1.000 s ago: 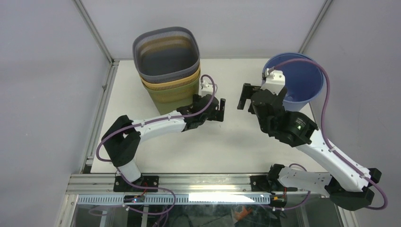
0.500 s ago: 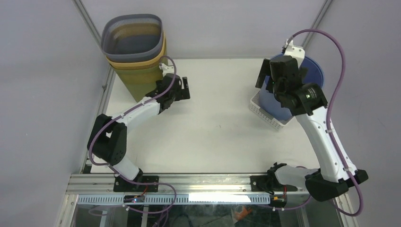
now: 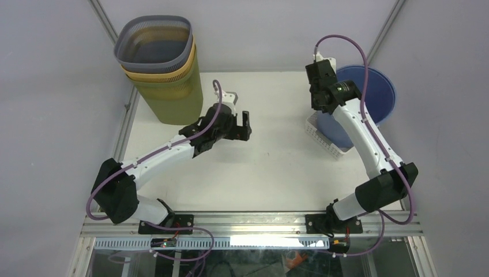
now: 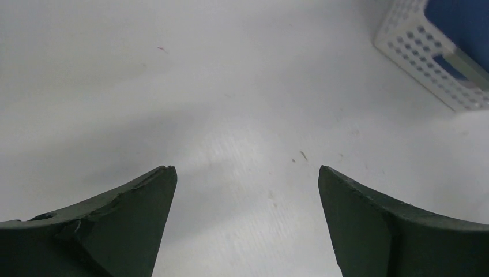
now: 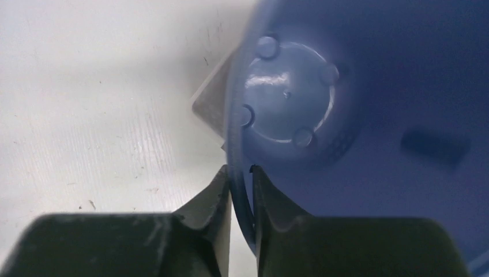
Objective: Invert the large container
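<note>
The large container is a blue bucket [image 3: 372, 95] at the back right, open side up, its base standing in a white perforated basket [image 3: 318, 134]. In the right wrist view I look into the bucket [image 5: 346, 104] down to its round bottom. My right gripper [image 5: 241, 168] is shut on the bucket's near rim, one finger inside the wall and one outside. My left gripper [image 3: 247, 127] hangs open over bare table at mid-left, holding nothing [image 4: 247, 168].
A stack of grey, yellow and olive ribbed bins [image 3: 161, 69] stands at the back left corner, close behind the left arm. The white basket's corner [image 4: 427, 63] shows at the left wrist view's upper right. Enclosure walls ring the table.
The right gripper has closed on the bucket's rim as the right arm swung toward the back. The left gripper moved slightly left and up. The bin stack has shifted to the back left.
</note>
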Tool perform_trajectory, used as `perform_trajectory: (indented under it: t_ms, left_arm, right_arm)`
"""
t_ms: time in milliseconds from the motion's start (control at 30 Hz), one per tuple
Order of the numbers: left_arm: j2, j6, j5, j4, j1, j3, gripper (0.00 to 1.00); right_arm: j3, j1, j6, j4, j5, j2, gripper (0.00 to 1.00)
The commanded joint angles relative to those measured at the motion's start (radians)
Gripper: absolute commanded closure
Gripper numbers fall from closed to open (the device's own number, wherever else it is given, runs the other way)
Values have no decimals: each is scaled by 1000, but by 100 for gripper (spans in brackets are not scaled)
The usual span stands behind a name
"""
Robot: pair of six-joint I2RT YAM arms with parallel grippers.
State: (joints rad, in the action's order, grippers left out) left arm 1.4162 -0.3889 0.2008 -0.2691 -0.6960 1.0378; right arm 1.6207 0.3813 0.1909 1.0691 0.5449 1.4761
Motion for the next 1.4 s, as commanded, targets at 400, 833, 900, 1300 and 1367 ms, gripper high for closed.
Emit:
perform_trajectory:
  t_ms: [400,833,900,1300,1367]
  left_arm:
    - [150,-208,-85,43,-326,137,1]
    - [342,-308,-132,181,-338,294,1]
    - [352,-302,-142,177,-337,307,1]
    - [-34,-245,-143,95,-252,34,1]
    - [-144,-257,-108,36,-251,-25,1]
  right_arm:
    - [332,23,-62,116,125,-17,100]
    - [305,139,-87,134,271,-37,100]
    - [340,148,-87,150,280,-40,100]
    - [635,245,-150,112,-258,-71,100]
    - [627,268,-155,113,-413,-49,100]
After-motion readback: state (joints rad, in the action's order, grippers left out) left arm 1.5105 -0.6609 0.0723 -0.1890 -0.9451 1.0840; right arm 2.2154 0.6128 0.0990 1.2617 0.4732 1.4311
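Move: Some 11 cm to the right of the right hand, 3 cm farther out and 13 cm lower is the middle of the large blue container; its left rim runs between that hand's nearly shut fingers. The white basket beneath it lies about 10 cm right, 3 cm ahead and 23 cm below. From the left hand the container is roughly 38 cm right, 5 cm ahead and slightly lower, the basket stack 23 cm left and 13 cm ahead. Closing the last gap on the container's left rim, the right hand pinches it and hoists it about 18 cm in two pulls with a pause between, drifting left and slightly back on the second while tipping up and turning counter-clockwise. The left hand, fingers wide open, swings some 19 cm right and 9 cm back over bare table, then returns about 7 cm left, touching nothing. ##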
